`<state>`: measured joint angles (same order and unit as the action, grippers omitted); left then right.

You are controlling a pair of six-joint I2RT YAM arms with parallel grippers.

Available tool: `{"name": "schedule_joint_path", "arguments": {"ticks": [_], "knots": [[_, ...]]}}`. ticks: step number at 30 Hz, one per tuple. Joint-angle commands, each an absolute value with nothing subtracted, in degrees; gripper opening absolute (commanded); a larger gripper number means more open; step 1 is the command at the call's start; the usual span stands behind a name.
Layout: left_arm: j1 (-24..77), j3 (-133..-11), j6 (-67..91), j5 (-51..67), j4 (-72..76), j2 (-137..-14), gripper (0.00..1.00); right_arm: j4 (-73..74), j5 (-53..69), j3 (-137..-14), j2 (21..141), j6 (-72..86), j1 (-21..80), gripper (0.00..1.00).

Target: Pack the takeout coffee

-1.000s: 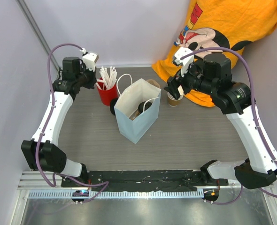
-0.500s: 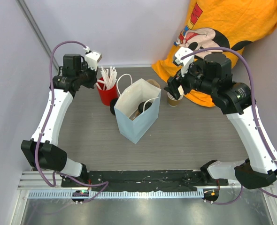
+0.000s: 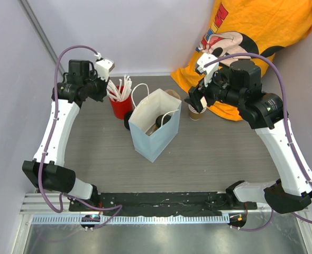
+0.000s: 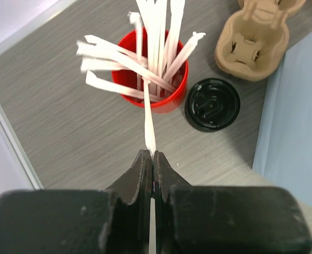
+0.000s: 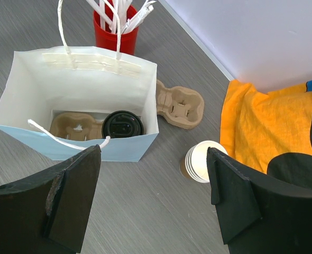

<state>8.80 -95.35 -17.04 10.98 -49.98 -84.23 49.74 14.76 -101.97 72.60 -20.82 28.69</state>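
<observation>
The takeout coffee [image 5: 122, 125] stands inside the pale blue paper bag [image 5: 82, 143], in a brown pulp carrier tray [image 5: 74, 126]; only its black lid [image 3: 163, 119] shows. My left gripper [image 4: 149, 154] is shut on a thin white stick [image 4: 149, 127], whose far end reaches into the red cup [image 4: 150, 84] of white sticks. In the top view that gripper [image 3: 103, 90] hangs just left of the red cup [image 3: 120, 106]. My right gripper [image 5: 153, 153] is open and empty, above the table between the bag and a stack of brown paper cups [image 5: 203, 160].
A loose black lid [image 4: 212, 105] lies on the table right of the red cup. A second pulp carrier tray [image 5: 180, 103] lies behind the bag. An orange shirt [image 3: 262, 32] covers the back right corner. Walls close the left and back sides.
The left wrist has shifted and turned beside the red cup while it holds the stick, and the sticks in the cup have moved. The right arm has not moved.
</observation>
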Motion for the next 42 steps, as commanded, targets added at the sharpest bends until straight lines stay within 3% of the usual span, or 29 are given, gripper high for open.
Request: {"name": "schedule_joint_path", "arguments": {"ticks": [1,18,36,42], "knots": [[9.1,-100.4,-18.5,11.3,-54.0,-80.6,0.04,47.9,15.5,-102.3,71.1,-20.1,28.3,0.85],[9.1,-110.9,-18.8,11.5,-60.7,-71.6,0.04,47.4,14.2,-102.3,71.5,-19.7,27.2,0.85],[9.1,-121.2,-11.3,45.9,-63.8,-67.7,0.07,44.2,8.9,-99.5,70.4,-18.5,24.1,0.86],[11.1,-117.6,-12.3,47.6,-64.8,-67.9,0.05,43.8,8.7,-99.2,69.9,-18.1,23.0,0.88]]}}
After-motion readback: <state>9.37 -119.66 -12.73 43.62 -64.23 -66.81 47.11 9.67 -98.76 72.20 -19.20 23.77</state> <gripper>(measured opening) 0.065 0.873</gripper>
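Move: The left hand already pinches one end of a paper-wrapped straw. The bag's middle is about 18 cm to its right, 4 cm back and 17 cm below; the red straw cup is some 7 cm ahead, 4 cm right and 20 cm below. The black lids lie about 3 cm ahead, 8 cm right and 24 cm down. From the right hand, the bag is roughly 5 cm ahead, 11 cm left and 29 cm below. Up and back, each by about 20 cm, the left hand draws the straw clear of the red cup, fingers still shut on its end. Late on it also shifts some 6 cm right while the wrist lifts and swings clockwise, bringing the straw to point forward-right. The open, empty right hand eases about 4 cm forward and right, turning slightly clockwise. ##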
